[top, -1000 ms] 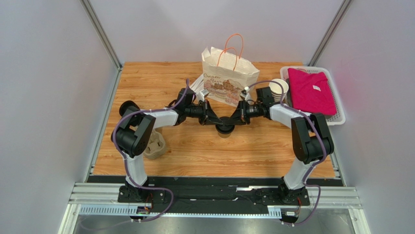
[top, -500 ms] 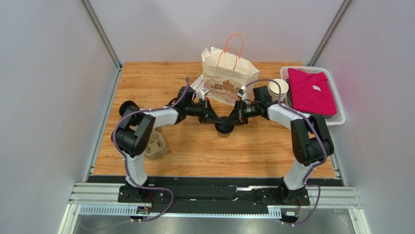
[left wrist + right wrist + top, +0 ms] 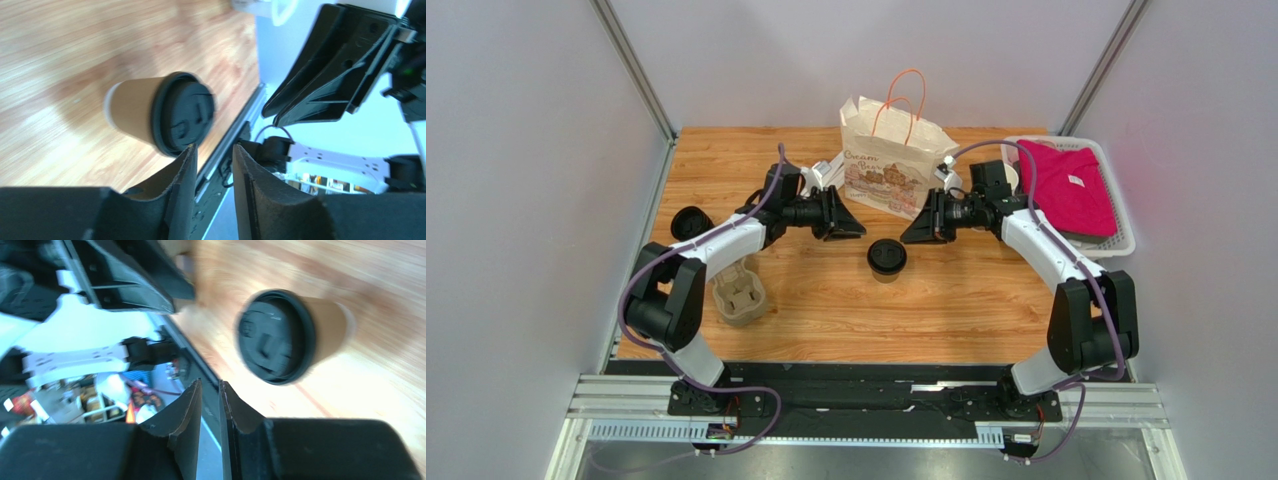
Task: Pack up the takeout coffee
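The takeout coffee (image 3: 887, 258), a tan paper cup with a black lid, stands upright on the wooden table in front of the paper bag (image 3: 896, 160). My left gripper (image 3: 858, 232) hovers just left of it and slightly behind, open and empty. The right gripper (image 3: 907, 238) hangs just right of the cup, its jaws a narrow gap apart, with nothing between them. Neither touches the cup. In the left wrist view the cup (image 3: 132, 112) lies beyond my fingertips (image 3: 190, 155). The right wrist view shows its lid (image 3: 275, 337) ahead of my gripper (image 3: 210, 384).
A grey-brown pulp cup tray (image 3: 739, 297) sits by the left arm, with a round black object (image 3: 691, 222) behind it. A white basket (image 3: 1123, 235) holding a pink cloth (image 3: 1066, 185) stands at the right edge. Grey walls close in both sides.
Both grippers have let go of the cup's lid, opened and pulled back to either side. The cup stays where it stood.
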Robot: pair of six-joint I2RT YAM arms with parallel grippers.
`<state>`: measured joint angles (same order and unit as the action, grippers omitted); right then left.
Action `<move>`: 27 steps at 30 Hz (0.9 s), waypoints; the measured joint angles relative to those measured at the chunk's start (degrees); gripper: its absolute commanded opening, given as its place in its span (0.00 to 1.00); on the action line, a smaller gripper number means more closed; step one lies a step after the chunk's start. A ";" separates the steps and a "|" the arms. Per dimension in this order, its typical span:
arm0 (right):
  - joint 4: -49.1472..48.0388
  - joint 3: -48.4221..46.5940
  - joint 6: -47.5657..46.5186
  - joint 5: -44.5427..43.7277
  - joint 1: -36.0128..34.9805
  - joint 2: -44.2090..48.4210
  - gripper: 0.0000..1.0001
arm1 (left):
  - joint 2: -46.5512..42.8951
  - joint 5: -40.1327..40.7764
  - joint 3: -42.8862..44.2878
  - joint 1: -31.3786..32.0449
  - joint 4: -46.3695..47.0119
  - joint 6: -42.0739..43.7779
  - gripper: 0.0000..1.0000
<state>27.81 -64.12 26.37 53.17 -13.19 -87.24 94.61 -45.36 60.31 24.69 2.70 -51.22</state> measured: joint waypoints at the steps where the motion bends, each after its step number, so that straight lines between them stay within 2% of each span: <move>1: 1.16 0.00 -0.98 -1.51 0.20 -0.02 0.22 | 0.13 0.59 0.00 -0.28 -1.75 1.07 0.42; 11: 4.74 0.63 -6.14 -9.18 0.20 -5.46 0.22 | 6.93 1.99 0.44 -0.26 -10.60 7.32 0.40; 27: 2.89 1.51 -5.64 -9.84 0.20 -9.05 0.22 | 8.92 1.95 2.34 1.99 -10.03 7.89 0.39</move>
<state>30.70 -62.61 20.73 43.33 -12.99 -96.29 103.53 -43.42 62.65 26.68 -7.33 -43.33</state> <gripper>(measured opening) 0.222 0.394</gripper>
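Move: The lidded coffee cup stands between the hands: about 6 cm right, 2 cm back and 12 cm below the left hand; about 3 cm left, level fore-and-aft and 13 cm below the right. The paper bag stands some 21 cm beyond the cup and 3 cm to its right. The cup carrier lies roughly 38 cm left of the cup, level with it; the paper cup stack is about 24 cm right of it and 14 cm farther out. The lidded cup is closed in on from both sides: both hands sink together, about 8 cm, until their fingertips are close beside the lid's rim. The fingers tip some 10 degrees more steeply down, their gaps unchanged. The right hand also eases about 2 cm outward, to its right; the left swings slightly out and comes back in. ##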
